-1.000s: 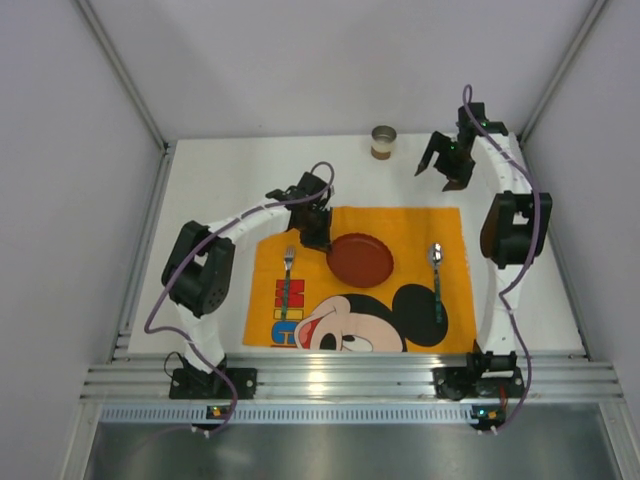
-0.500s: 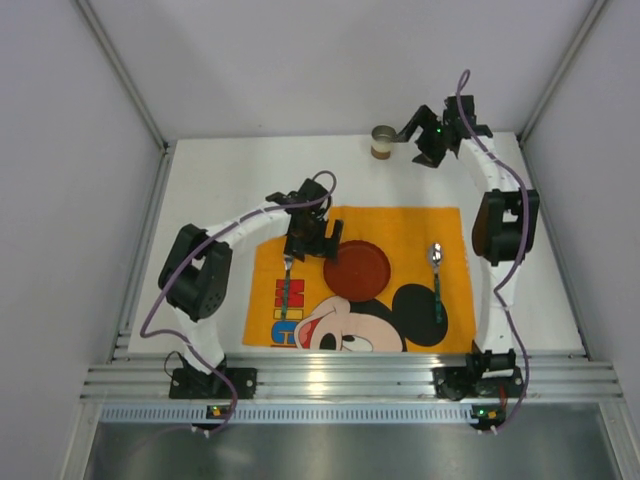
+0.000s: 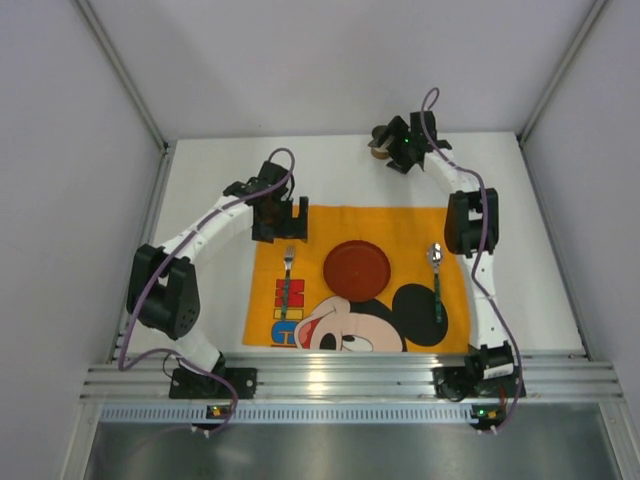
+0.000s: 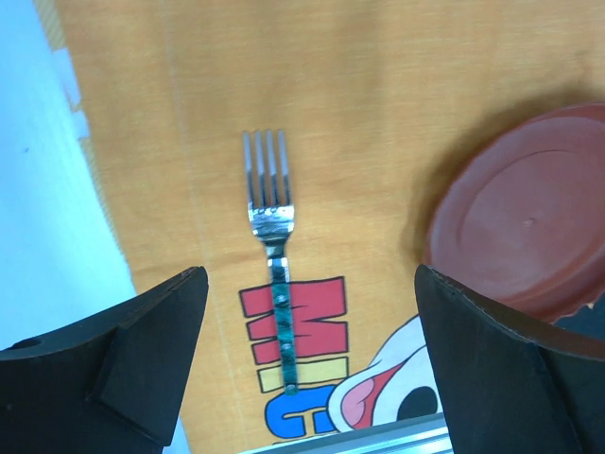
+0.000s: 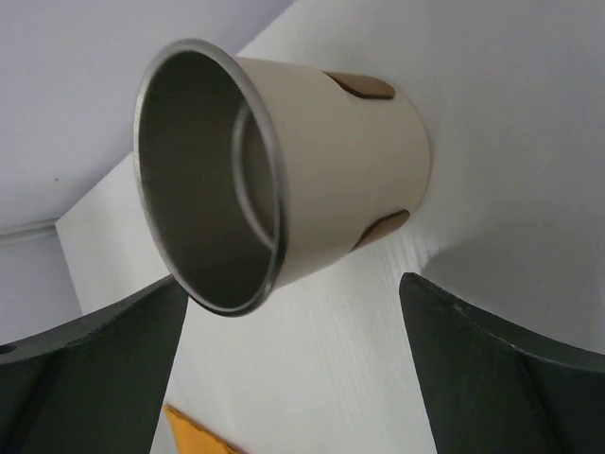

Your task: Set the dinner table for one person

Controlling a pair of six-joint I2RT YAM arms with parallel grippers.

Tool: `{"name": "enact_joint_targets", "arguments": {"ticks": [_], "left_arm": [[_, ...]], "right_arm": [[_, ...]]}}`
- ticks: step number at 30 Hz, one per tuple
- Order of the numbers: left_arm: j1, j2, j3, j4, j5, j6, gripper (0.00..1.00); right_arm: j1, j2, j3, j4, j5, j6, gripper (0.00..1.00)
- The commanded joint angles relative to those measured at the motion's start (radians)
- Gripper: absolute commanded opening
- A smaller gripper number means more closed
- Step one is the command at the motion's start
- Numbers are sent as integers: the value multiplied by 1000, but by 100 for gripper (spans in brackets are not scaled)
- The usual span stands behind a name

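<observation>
On the white dinner table [image 3: 210, 190] lies an orange Mickey Mouse placemat [image 3: 400, 225]. On the mat sit a fork [image 3: 288, 285], a red-brown plate [image 3: 357, 268] and a spoon [image 3: 437, 280]. My left gripper [image 3: 278, 228] hangs open over the mat's back left corner. Its wrist view shows the fork [image 4: 274, 246] lying between the fingers [image 4: 123, 359] and the plate [image 4: 529, 227] to the right. My right gripper [image 3: 388, 146] is open at the metal cup [image 3: 377, 152] at the back. The cup [image 5: 284, 189] stands just ahead of the spread fingers [image 5: 501, 369], untouched.
Pale lilac walls close in the table on the left, back and right. A ribbed aluminium rail [image 3: 340, 380] runs along the near edge by both arm bases. The cup stands close to the back wall.
My left gripper has opened, let go of the plate and drawn back to the left. My right arm has swung left to the cup.
</observation>
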Motion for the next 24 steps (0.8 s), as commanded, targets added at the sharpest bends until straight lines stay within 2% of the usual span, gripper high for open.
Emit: {"name": "enact_joint_targets", "arguments": {"ticks": [1, 5, 7, 10, 13, 16, 24], "left_arm": [[37, -41, -35, -14, -17, 5, 96], [83, -41, -43, -2, 2, 0, 95], [91, -32, -41, 3, 14, 2, 95], [98, -11, -31, 9, 32, 6, 95], [100, 15, -8, 6, 45, 17, 94], [100, 39, 9, 6, 56, 25, 94], [103, 74, 38, -2, 65, 37, 93]], "right_arm": [[5, -6, 76, 134, 69, 21, 94], [-2, -26, 21, 305, -111, 56, 93], [-6, -58, -23, 355, -133, 74, 92], [-12, -106, -97, 359, -89, 70, 93], [-26, -103, -74, 338, -48, 91, 92], [-34, -80, 13, 223, 3, 65, 92], [-34, -80, -1, 220, 40, 77, 91]]}}
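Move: The cup stands almost between the right hand's open fingers, about 3 cm farther out than the hand point, 1 cm to its left and 2 cm lower. Behind it, the plate lies some 37 cm back and 10 cm to the hand's left, and the spoon 39 cm back and 12 cm to its right, both roughly 7 cm lower. From the left hand the cup is about 33 cm ahead, 26 cm to the right and 7 cm lower. From the cup the right hand comes away, still open and empty: up about 4 cm with some 3 cm forward, leaning left at first, then swinging back to end about 2 cm to the right, its fingers tipping up roughly 10 degrees. The left hand, also open, shifts left over the mat above the fork, then eases slightly back right, sinking 2.5 cm. ##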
